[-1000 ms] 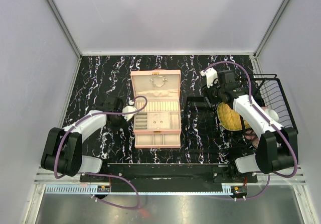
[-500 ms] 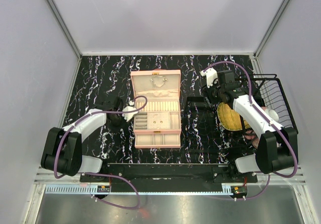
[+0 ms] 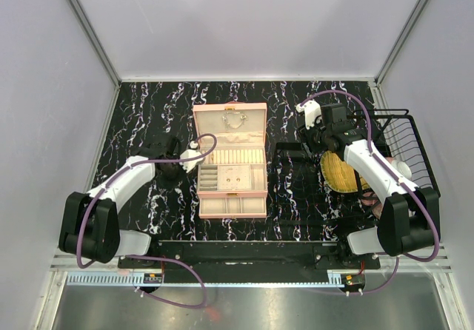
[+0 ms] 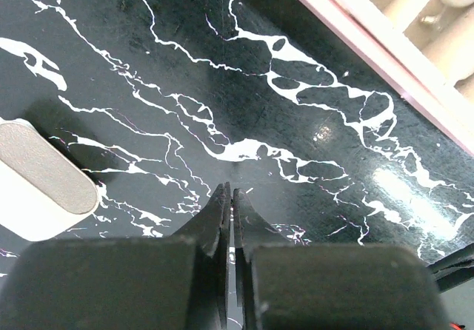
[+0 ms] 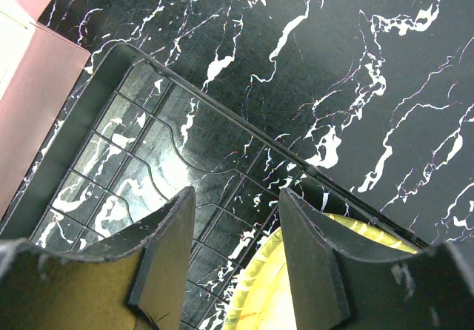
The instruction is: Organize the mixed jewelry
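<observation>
The pink case [image 3: 231, 194] lies open mid-table, and two tiny metallic studs [image 3: 235, 172] of the mixed jewelry sit in one of its cream compartments. My left gripper [image 3: 175, 161] hangs low over the black marble table just left of the case. In the left wrist view its jaws [image 4: 230, 191] are shut, nothing shows between them, and the case's pink edge [image 4: 385, 56] runs across the upper right. My right gripper [image 3: 315, 126] is open over a flat wire rack [image 5: 148, 160] and the rim of a yellow plate [image 5: 259, 300], with nothing between its fingers [image 5: 237, 193].
A white block with a grey top [image 4: 44, 178] lies on the table left of my left fingers. A black wire basket [image 3: 407, 141] stands at the right edge. The yellow plate [image 3: 339, 171] rests on the flat rack [image 3: 292, 169] right of the case.
My left jaws have stayed shut, and the left arm has shifted slightly toward the case. The right arm has not moved.
</observation>
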`<move>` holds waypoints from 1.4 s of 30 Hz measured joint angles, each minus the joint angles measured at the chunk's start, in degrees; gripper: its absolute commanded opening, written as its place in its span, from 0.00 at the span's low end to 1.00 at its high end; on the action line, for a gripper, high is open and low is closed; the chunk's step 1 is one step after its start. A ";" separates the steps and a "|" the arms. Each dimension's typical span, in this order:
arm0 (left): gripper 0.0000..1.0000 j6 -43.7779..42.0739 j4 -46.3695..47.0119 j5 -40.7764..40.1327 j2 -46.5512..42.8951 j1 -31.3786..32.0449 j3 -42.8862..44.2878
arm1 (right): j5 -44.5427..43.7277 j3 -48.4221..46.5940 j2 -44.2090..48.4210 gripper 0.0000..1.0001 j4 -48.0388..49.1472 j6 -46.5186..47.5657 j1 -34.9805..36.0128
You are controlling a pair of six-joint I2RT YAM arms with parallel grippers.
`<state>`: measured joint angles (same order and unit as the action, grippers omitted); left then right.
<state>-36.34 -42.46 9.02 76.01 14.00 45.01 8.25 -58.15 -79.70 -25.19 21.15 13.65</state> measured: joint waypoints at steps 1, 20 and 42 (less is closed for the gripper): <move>0.00 0.09 0.02 0.00 -0.02 0.04 0.00 | 0.00 0.00 0.00 0.55 0.00 0.00 0.00; 0.00 5.49 2.21 -12.85 -9.18 15.37 5.33 | -0.02 0.00 0.00 0.55 0.00 0.02 0.00; 0.00 5.75 4.74 -38.95 8.85 42.27 19.67 | -5.73 0.00 -0.07 0.54 0.07 -0.02 -0.39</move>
<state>-30.59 -37.71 -29.93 84.86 56.27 64.69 2.52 -58.15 -79.77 -25.12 21.12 13.26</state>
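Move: The left hand hangs a few centimetres above the table, left of the jewelry box, fingers shut; the perforated stud board lies about 18 cm to its right, 3 cm ahead and some 3 cm higher. The divided slots are about 11 cm right and 2 cm ahead, the ring rolls 18 cm right and 8 cm ahead, and the white block 5 cm left and 5 cm ahead. From the right hand the stud board is about 25 cm left, 8 cm back and 5 cm lower. The left hand lifts from beside the jewelry box and swings right over its left wall, about 16 cm across and 4 cm forward, climbing some 12 cm before sinking the last 2 cm towards the stud board. On the way the wrist tilts so that the fingers, first pointing down, slant forward and down, with a clockwise turn of about 20 degrees, and the fingers stay shut and touch nothing in the box, while late on the right hand drifts 2 cm to its right with its fingers open. ##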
